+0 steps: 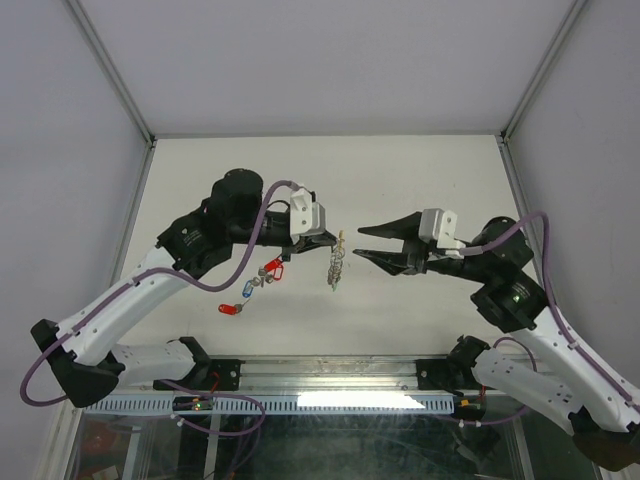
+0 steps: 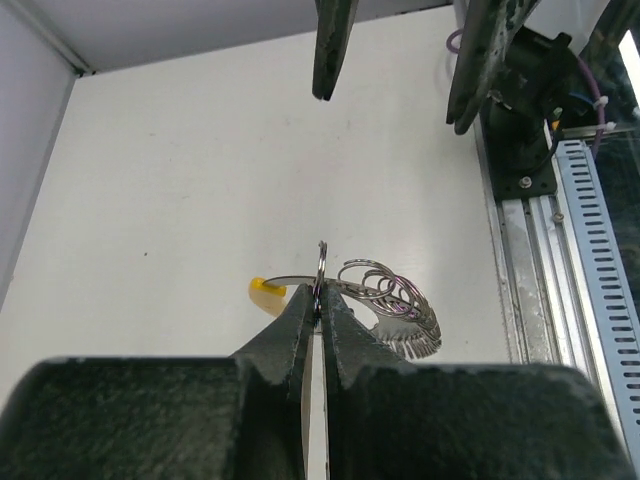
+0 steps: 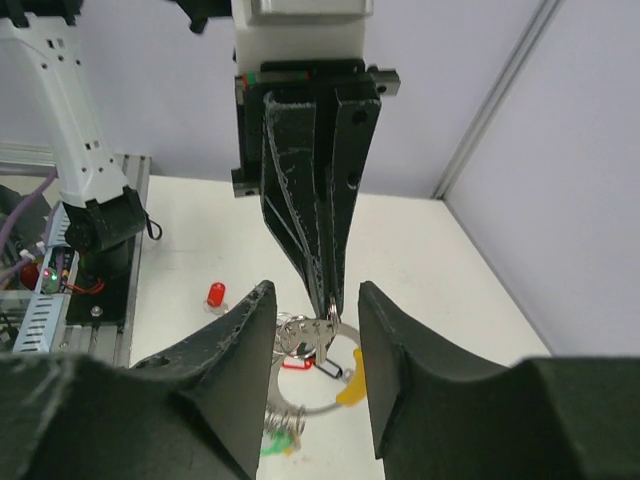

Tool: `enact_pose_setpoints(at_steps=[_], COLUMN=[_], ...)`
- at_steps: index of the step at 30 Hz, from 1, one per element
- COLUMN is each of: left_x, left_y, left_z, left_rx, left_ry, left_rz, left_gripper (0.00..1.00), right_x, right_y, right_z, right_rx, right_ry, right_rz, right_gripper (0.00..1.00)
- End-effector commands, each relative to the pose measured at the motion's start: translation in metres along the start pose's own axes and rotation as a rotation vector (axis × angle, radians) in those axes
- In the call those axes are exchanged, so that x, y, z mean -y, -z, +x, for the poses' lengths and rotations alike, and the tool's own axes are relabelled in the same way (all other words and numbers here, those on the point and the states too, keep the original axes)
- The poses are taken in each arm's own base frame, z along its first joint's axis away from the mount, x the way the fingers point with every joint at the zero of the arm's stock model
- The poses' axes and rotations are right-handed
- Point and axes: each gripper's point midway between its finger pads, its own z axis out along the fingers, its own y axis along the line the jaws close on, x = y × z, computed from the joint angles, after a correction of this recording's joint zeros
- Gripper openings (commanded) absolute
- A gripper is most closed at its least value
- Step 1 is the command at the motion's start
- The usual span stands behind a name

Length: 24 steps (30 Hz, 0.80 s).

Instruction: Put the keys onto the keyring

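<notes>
My left gripper (image 1: 336, 239) (image 2: 320, 298) is shut on the thin silver keyring (image 2: 321, 262), which stands edge-on between its fingertips above the table. A bunch of silver keys (image 2: 402, 312) (image 1: 336, 268) and small rings hangs from the keyring, with a yellow tag (image 2: 264, 290) (image 3: 350, 386) beside it. My right gripper (image 1: 360, 243) (image 3: 313, 300) is open, facing the left one, its fingers just short of the hanging bunch without touching it. Loose keys lie on the table to the left, with a red tag (image 1: 271, 267), a blue tag (image 1: 247, 291) and another red tag (image 1: 229, 309).
Grey walls close in the white table (image 1: 420, 170) on three sides. A metal rail (image 1: 330, 400) with the arm bases runs along the near edge. A green tag (image 3: 270, 448) shows low in the right wrist view.
</notes>
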Motion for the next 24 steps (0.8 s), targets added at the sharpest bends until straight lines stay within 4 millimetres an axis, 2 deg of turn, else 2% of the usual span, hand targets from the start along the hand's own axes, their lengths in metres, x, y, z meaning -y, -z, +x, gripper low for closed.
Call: enact_pose_setpoints(at_steps=[1,6,9,16,19,24], left_x=[-0.019,-0.026,-0.026,-0.018,-0.02,-0.014], left_y=[0.007,0.002,-0.004,-0.006,-0.001,-0.003], left_z=[-0.003,0.021,0.037,0.042,0.052,0.069], left_rx=[-0.077,-0.222,-0.336,-0.437,-0.531,-0.622], left_ry=[-0.066,-0.042,-0.048,-0.068,-0.084,-0.061], left_rz=[-0.07,-0.102,-0.125,-0.125,-0.17,-0.149], left_gripper=[0.0,0.0,0.0,0.0,0.0,0.0], right_x=[0.014,0.019,0.022,0.025,0.024,0.015], right_y=[0.004,0.001,-0.001,0.004,0.01,0.018], right_z=[0.023,0.05,0.057,0.075,0.083,0.097], right_rx=[-0.123,-0.207,-0.221,-0.225,-0.22,-0.205], right_ry=[-0.003,-0.015,-0.009,-0.002,-0.005,-0.023], right_rz=[0.073,0.083,0.09,0.142,0.168,0.18], right_gripper=[0.41,0.42,0.43,0.43,0.44,0.45])
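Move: The left fingers already pinch the keyring, whose middle hangs about 4 cm below them, 1 cm back and 1 cm to the right. From the open right hand that middle lies some 6 cm left, 1 cm ahead and 8 cm down. The yellow tag sits about 3 cm farther forward and 1 cm higher than the keyring's middle; the green tag hangs roughly 1 cm behind and 3 cm below that middle. Both hands sink: left 6 cm with pinched keyring, tipping 30 degrees down, open right 11 cm and forward. ##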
